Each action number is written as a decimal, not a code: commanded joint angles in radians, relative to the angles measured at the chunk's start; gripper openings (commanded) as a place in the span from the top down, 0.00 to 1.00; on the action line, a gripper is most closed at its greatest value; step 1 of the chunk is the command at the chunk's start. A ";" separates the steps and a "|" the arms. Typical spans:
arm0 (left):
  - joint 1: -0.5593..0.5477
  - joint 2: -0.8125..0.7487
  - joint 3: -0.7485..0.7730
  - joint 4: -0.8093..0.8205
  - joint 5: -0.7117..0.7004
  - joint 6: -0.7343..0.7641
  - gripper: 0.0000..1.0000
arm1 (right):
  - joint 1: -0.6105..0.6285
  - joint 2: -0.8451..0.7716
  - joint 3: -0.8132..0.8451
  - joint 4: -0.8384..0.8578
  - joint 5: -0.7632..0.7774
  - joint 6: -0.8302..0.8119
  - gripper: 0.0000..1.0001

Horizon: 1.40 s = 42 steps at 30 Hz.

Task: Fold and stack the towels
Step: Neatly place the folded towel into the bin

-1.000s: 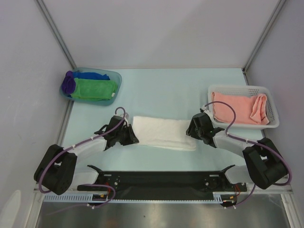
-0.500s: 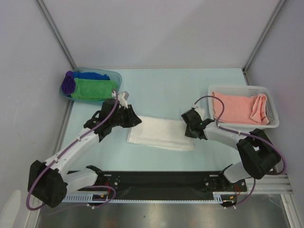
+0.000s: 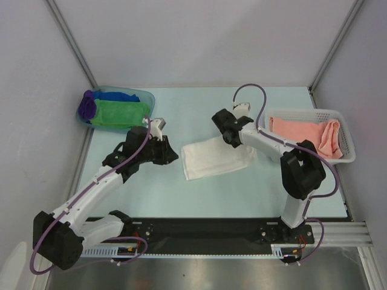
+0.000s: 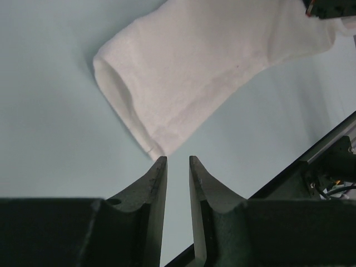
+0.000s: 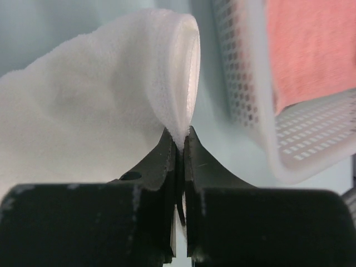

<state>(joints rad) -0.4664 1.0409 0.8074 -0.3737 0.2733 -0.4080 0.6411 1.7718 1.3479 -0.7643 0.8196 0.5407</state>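
A folded white towel (image 3: 214, 158) lies slanted on the pale table; in the left wrist view the white towel (image 4: 206, 72) shows its folded end toward me. My right gripper (image 3: 233, 142) is shut on its far right corner, and the cloth (image 5: 94, 100) rises from the pinched jaws of the right gripper (image 5: 181, 139). My left gripper (image 3: 172, 155) hovers just left of the towel's near left corner. The fingertips of the left gripper (image 4: 177, 160) stand a little apart with nothing between them. A salmon pink towel (image 3: 302, 138) lies in the basket. Green (image 3: 119, 113), purple (image 3: 89, 106) and blue (image 3: 115, 95) towels fill the tub.
The translucent blue tub (image 3: 147, 96) stands at the far left. The white mesh basket (image 3: 302, 112) stands at the right, close beside my right gripper, its wall (image 5: 300, 150) showing in the right wrist view. A black rail (image 3: 205, 229) runs along the near edge.
My right gripper shut on the towel's right end and drew it toward the far middle, turning the towel aslant. The left arm lifted and stayed open beside the towel's left end.
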 commanded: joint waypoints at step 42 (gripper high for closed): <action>0.011 0.011 -0.037 0.021 0.165 0.066 0.73 | -0.633 -0.089 0.175 0.181 0.178 -0.660 1.00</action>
<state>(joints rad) -0.4614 1.0660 0.7734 -0.3782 0.4065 -0.3641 0.0338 1.6772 1.5051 -0.6159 0.9775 -0.0898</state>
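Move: The right hand already grips the right end of the folded white towel, whose middle trails about 16 cm to its left and 7 cm back. The white bin's middle lies some 23 cm to its right, 2 cm farther out and about 6 cm below, with its left rim only 6 cm away to the right, about level fore and aft. The flat pink towel inside is about 21 cm right and 1 cm ahead. From the left hand the bin's middle is roughly 52 cm right and 12 cm ahead. Sweeping right and climbing as it goes, the right hand carries the white towel's pinched end in over the bin: about 26 cm right and 12 cm up, with a few centimetres forward at the start. The climb is finished by the time the hand is two-thirds across, and the rest runs level, easing off. The hand rolls left side down and turns clockwise, each about 20 degrees, fingers staying shut. ##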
